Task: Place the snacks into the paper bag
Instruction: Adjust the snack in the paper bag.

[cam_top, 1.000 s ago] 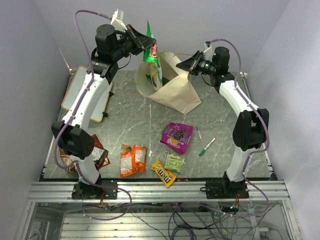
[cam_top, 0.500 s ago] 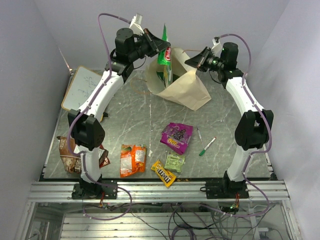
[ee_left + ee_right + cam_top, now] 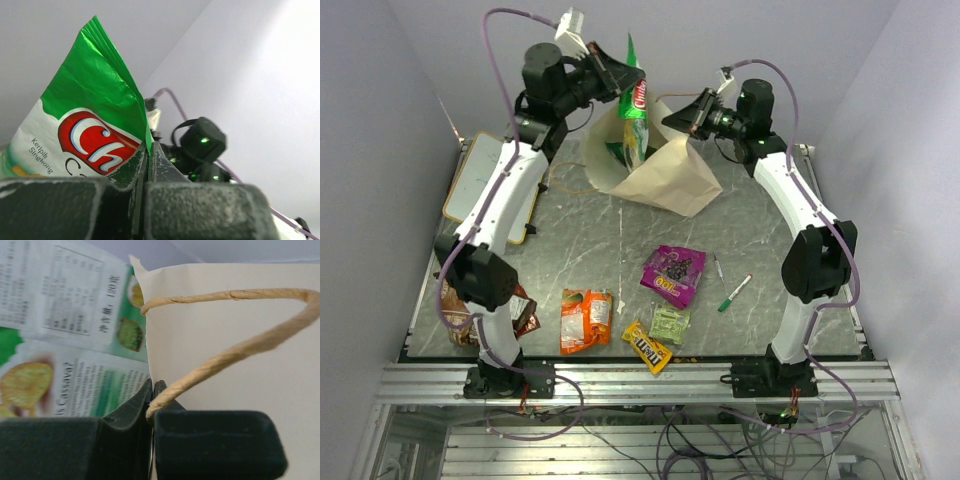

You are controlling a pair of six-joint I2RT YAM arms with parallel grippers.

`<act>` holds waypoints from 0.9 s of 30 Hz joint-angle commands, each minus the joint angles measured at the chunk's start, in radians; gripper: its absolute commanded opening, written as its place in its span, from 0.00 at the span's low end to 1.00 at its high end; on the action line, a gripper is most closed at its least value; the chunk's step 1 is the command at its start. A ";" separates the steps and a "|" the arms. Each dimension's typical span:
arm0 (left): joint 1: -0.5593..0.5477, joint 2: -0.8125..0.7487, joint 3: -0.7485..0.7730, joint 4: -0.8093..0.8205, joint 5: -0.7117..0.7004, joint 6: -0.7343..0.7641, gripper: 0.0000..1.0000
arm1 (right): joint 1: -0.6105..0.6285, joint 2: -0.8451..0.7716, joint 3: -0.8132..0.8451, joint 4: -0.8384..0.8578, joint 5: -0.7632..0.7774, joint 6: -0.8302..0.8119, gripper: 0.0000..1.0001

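Note:
My left gripper (image 3: pixel 638 76) is shut on the top edge of a large green snack bag (image 3: pixel 634 108), which hangs upright over the mouth of the cream paper bag (image 3: pixel 670 180) at the back of the table. In the left wrist view the jaws (image 3: pixel 149 146) pinch the green foil (image 3: pixel 90 110). My right gripper (image 3: pixel 670 120) is shut on the paper bag's rim (image 3: pixel 225 365) beside its twisted handle (image 3: pixel 240 347). Green packet print (image 3: pixel 65 375) shows inside the bag. A purple pouch (image 3: pixel 673 272), orange bag (image 3: pixel 585 320), yellow M&M's (image 3: pixel 647 347) and pale green packet (image 3: pixel 669 323) lie on the table.
Two marker pens (image 3: pixel 734 292) lie right of the purple pouch. A wood-framed whiteboard (image 3: pixel 470 185) rests at the table's left edge, partly under the left arm. A red packet (image 3: pixel 523 312) and a brown one (image 3: pixel 455 325) sit behind the left arm's base.
Both arms swung right with the green bag and the paper bag's rim, then came back a little to the left. Both grips stayed shut throughout.

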 commanded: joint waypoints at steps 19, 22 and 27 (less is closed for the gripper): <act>-0.036 -0.093 -0.146 0.027 -0.083 0.098 0.07 | -0.089 0.005 -0.094 -0.055 0.016 -0.179 0.02; -0.068 -0.062 -0.106 -0.002 -0.133 0.136 0.07 | -0.084 0.007 -0.066 -0.080 0.025 -0.208 0.02; -0.107 -0.002 -0.020 -0.041 -0.189 0.169 0.07 | -0.065 -0.006 -0.057 -0.100 0.046 -0.240 0.00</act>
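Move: The green chips pack hangs from the closed left gripper, its middle about 15 cm below and 3 cm back. The paper bag's mouth, still tilted, lies some 18 cm below that gripper and 5 cm back. From the right gripper, which holds the bag's rim and handle, the mouth is roughly 8 cm left, 4 cm back and 3 cm below. The purple snack lies on the table, about 22 cm back, 3 cm right and 34 cm below the right gripper. Keep both grippers shut, the left on the chips pack's top corner, the right on the paper bag's rim and handle. Pull the left hand back and up about 7 cm, then swing it forward again and about 10 cm down towards the bag. Meanwhile lower the right hand some 7 cm, then carry the rim right and a little forward. ##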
